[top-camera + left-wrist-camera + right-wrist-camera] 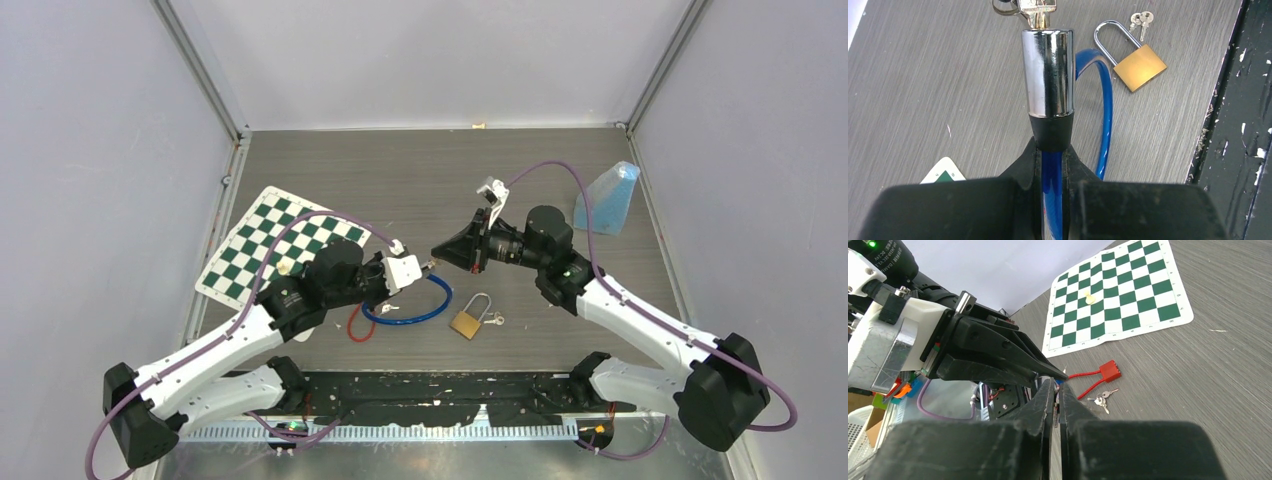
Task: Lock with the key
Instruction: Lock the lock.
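Note:
My left gripper (1052, 155) is shut on the blue cable (1105, 115) of a cable lock, just behind its chrome cylinder (1048, 72), which points away from the wrist. A silver key (1037, 10) sits in the cylinder's far end. In the top view my right gripper (437, 253) meets the left gripper (415, 268) tip to tip at the key. In the right wrist view the right gripper (1057, 387) has its jaws pressed together, with a thin metal piece pinched at the tips. The key's blade is hidden inside the cylinder.
A brass padlock (467, 320) with its small keys (493, 320) lies just right of the blue loop. A red cable lock (357, 325) and loose keys (1102, 399) lie to the left. A green chessboard mat (275, 245) is far left, a blue cone (610, 195) back right.

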{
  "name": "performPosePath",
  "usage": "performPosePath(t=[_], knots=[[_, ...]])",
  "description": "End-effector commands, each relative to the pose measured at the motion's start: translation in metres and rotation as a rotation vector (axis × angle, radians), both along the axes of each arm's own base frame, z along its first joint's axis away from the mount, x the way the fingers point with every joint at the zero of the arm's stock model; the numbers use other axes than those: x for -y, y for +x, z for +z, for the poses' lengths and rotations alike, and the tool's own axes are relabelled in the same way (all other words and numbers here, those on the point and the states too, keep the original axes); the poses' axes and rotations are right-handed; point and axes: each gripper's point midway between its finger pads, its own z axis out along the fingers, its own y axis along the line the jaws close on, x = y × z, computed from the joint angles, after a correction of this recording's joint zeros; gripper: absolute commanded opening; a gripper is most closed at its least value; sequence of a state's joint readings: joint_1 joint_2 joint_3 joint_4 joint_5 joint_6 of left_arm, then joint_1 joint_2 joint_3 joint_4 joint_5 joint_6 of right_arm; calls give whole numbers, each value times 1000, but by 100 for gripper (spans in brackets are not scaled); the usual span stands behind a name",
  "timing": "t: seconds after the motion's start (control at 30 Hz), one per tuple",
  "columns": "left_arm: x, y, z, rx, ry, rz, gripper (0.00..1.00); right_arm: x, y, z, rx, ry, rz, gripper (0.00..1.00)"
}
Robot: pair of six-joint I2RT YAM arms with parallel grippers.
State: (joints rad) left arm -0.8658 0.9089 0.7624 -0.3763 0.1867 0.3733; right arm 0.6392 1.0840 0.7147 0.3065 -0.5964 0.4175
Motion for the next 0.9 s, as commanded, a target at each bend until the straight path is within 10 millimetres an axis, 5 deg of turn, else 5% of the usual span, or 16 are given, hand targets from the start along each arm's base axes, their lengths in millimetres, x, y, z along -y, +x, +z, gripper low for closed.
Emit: performPosePath(t=[0.0, 0.17, 0.5, 0.73, 0.87], knots=[[4, -3, 7, 23, -22, -32, 0, -2, 2, 6, 57, 8, 17, 14], [4, -1, 4, 14, -7, -20, 0, 5, 4, 0, 30, -12, -31, 35], [1, 2, 1, 3, 15, 1, 0, 13, -1, 6, 25, -11, -57, 34], [1, 2, 1, -1, 20, 4, 0, 13, -10, -6, -7, -45, -13, 40], [2, 2, 1, -4, 18, 1, 0, 10, -12, -10, -13, -49, 9, 35]])
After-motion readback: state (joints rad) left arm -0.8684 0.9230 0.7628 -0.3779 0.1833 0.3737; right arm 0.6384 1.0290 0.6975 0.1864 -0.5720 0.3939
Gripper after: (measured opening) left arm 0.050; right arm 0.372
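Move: The key in the end of the blue cable lock's barrel is right at the right fingertips, about 1 cm back and 1 cm below the hand point, level sideways. The brass padlock lies roughly 6 cm back, 6 cm to that hand's right and some 25 cm below; the red lock's loose keys lie about 3 cm back and 10 cm left, equally low. From the left hand, the key is about 2 cm ahead, 4 cm right and 6 cm up. The right hand lets go of the key: its nearly shut fingers spread to a bit over a third of their range, while the hand sinks about 1 cm, draws off to its right by another centimetre with a short rise, then eases down and slightly back, so that the parted fingertips end on either side of the key with hardly any wrist turn. The left hand keeps its pinch on the blue cable just below the chrome barrel and holds it up against the work, settling by only about half a centimetre. ##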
